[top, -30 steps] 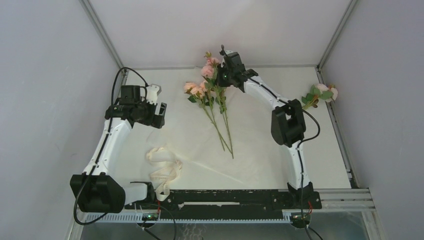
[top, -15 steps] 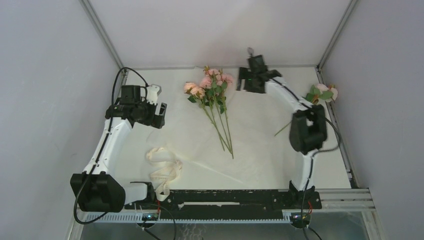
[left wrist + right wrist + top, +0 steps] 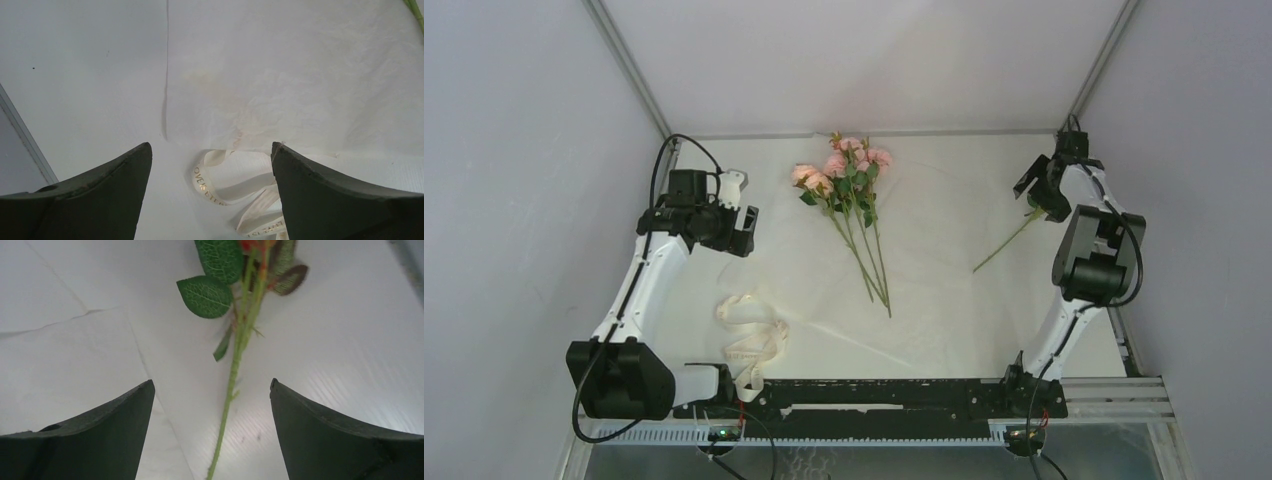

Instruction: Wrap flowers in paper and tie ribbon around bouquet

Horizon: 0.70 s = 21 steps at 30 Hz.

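A bunch of pink flowers (image 3: pixel 849 185) lies on the big off-white paper (image 3: pixel 934 270), stems pointing toward me. One more flower lies at the far right; its stem (image 3: pixel 1004 243) shows, its bloom is hidden under my right gripper (image 3: pixel 1039 195). In the right wrist view that green stem (image 3: pixel 235 375) and its leaves (image 3: pixel 207 295) run between the wide-apart fingers of the open right gripper (image 3: pixel 211 385), untouched. The cream ribbon (image 3: pixel 749 335) lies looped at the near left. My left gripper (image 3: pixel 744 225) hovers open above the paper's left edge, with the ribbon (image 3: pixel 220 185) below it.
The paper's left edge (image 3: pixel 165 90) ends on the white table top (image 3: pixel 85 75). Grey walls and metal frame posts (image 3: pixel 1099 60) close in the cell. A black rail (image 3: pixel 874 395) with both arm bases runs along the near edge.
My right gripper opened and left a flower with the bunch, then swung right to hover over the lone flower. The left arm has not moved.
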### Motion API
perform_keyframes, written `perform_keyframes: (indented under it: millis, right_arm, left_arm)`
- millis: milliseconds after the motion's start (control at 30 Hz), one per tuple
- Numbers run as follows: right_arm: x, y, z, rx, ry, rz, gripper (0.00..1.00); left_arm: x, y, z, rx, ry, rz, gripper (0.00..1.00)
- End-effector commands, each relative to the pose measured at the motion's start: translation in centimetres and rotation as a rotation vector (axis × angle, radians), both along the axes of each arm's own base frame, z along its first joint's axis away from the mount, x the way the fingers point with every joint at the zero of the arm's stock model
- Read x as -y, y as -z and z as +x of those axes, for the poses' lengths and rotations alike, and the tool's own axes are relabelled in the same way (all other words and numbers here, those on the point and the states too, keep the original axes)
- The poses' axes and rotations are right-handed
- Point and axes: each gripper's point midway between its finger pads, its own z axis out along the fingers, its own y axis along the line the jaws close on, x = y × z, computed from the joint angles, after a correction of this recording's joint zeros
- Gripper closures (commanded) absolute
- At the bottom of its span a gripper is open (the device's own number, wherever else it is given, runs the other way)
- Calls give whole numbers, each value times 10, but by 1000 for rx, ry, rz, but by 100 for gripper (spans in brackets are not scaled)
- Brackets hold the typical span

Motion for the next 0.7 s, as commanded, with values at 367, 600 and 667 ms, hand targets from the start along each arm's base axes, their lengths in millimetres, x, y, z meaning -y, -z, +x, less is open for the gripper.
perform_keyframes:
  millis: [367,600,667]
  right_arm:
    - [15,60,1,-221,7,-32,21]
    - [8,62,3,-213,-69,7,72]
    - [9,54,4,-192,-76,19,93]
  left_arm:
    - [-1,9,6,-8,11,20,7]
    - [-2,8,7,-9,6,22,7]
    - [-2,8,6,-11,4,26,7]
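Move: The last rose's stem lies about 7 cm below the open right hand, only 1 cm to its right, running slantwise from the blooms ahead on the right to the cut end back on the left. The laid-out bouquet lies roughly level with that hand, some 45 cm to its left; the right table rail is about 14 cm to its right. From the idle left hand, the rose stem is roughly 70 cm right, 12 cm ahead and 15 cm below. Onto the rose stem, just below its lowest leaves, the right hand sinks about 6.5 cm, easing some 2 cm forward on the way and then back again. The fingers tip about 13 degrees steeper towards straight down, then close from wide open and pinch the stem between their tips. ##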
